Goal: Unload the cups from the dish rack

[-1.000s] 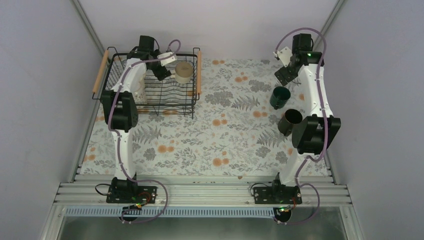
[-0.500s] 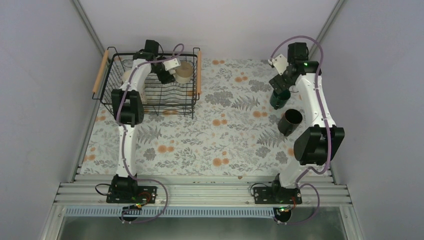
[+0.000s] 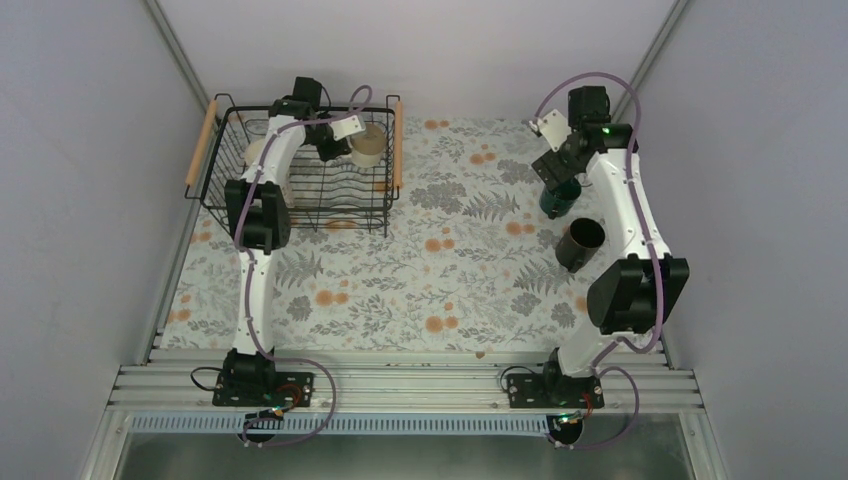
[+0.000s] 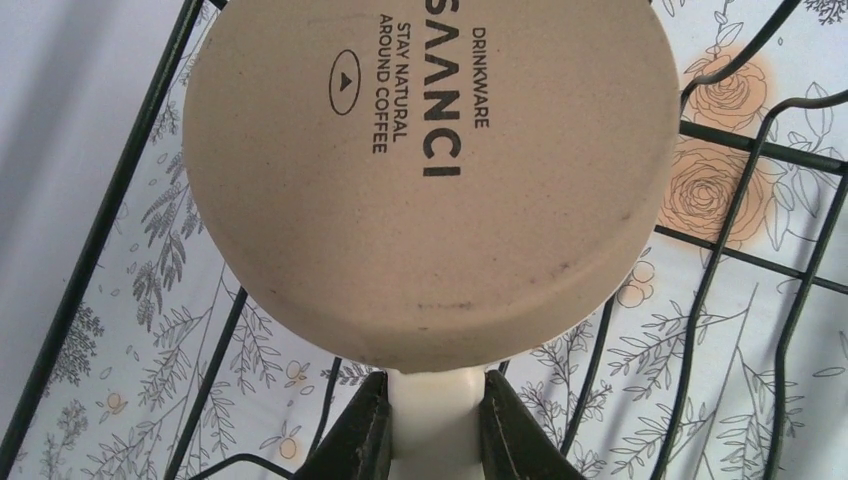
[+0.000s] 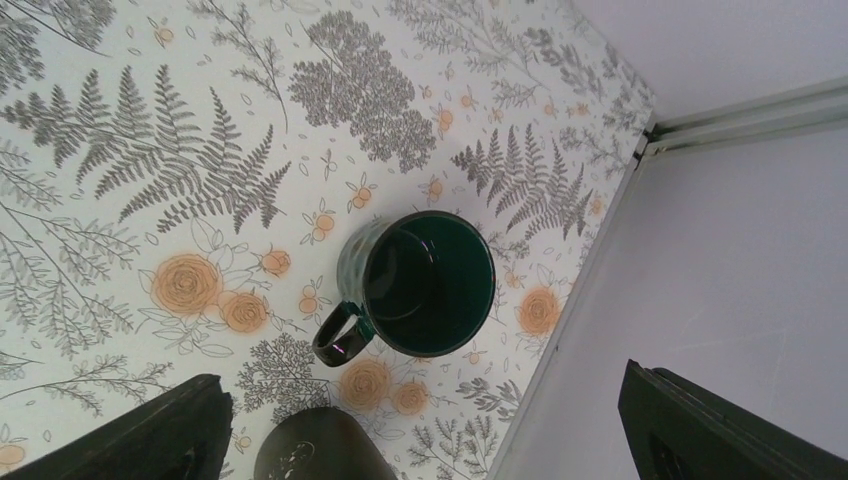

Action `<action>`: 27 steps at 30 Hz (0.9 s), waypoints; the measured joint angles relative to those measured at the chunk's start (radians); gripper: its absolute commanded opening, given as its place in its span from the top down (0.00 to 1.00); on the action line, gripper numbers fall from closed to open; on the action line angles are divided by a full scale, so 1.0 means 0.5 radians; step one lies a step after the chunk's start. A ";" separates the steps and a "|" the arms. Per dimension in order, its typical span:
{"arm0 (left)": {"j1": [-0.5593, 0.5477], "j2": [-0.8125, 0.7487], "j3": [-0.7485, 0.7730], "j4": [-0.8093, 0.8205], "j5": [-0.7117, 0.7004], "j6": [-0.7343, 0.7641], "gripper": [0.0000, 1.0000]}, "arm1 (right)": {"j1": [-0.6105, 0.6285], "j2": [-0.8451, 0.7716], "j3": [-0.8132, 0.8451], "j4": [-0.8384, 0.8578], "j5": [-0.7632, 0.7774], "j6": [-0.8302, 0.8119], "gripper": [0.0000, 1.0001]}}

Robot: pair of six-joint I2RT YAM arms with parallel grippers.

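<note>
The black wire dish rack (image 3: 214,196) stands at the far left of the table. Inside it a wide cream mug (image 3: 368,147) lies tipped, its printed base (image 4: 430,170) turned toward the left wrist camera. My left gripper (image 4: 434,382) is shut on this mug's white handle (image 4: 434,430), one finger on each side. A pale rounded shape (image 3: 255,151) shows in the rack behind the left arm. At the far right my right gripper (image 3: 556,166) hangs open above the dark green mug (image 5: 425,283), which stands upright. The dark grey-black mug (image 3: 580,243) stands just nearer.
The rack has light wooden bar handles on its left (image 3: 200,148) and right (image 3: 397,146) sides, and its wires (image 4: 760,147) run close round the cream mug. A grey side wall (image 5: 720,250) rises right beside the green mug. The floral cloth (image 3: 430,250) covers the table.
My left gripper has pushed in toward the cream mug and gone from open to shut on its handle. The right gripper has shifted a little, over the green mug, and stayed open.
</note>
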 measured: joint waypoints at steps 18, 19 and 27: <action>-0.007 -0.665 0.076 -0.455 0.004 -0.376 0.98 | 0.608 -0.463 0.066 0.111 -0.082 0.065 0.00; -0.010 -0.756 0.076 -0.451 0.121 -0.438 0.98 | 0.639 -0.492 0.037 0.167 -0.096 0.061 0.00; -0.124 -1.263 -0.213 0.138 1.189 -1.404 0.98 | 0.835 -1.054 -0.536 0.905 -0.208 -0.085 0.00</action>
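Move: The upside-down beige mug is already pinched by its handle in the left hand, its body about 5 cm right and 1 cm ahead of the fingers. The open right gripper it goes to is about 43 cm right, 14 cm back and 14 cm up. The rack's right wooden handle is 11 cm right, level ahead. From the right hand, the beige mug is about 38 cm left, 15 cm ahead, 14 cm below; the green mug is 3 cm ahead, 3 cm right, 20 cm below. The beige mug, still pinched by its handle, is carried steeply up out of the rack by the left hand, slow at first, then some 34 cm up and 17 cm back, swinging rightwards late as the wrist rolls about 45 degrees to point the fingers right. Meanwhile the open right hand leaves the green mug, rising and moving left towards the beige mug while drawing back, its fingers tipping up and turning counter-clockwise. ##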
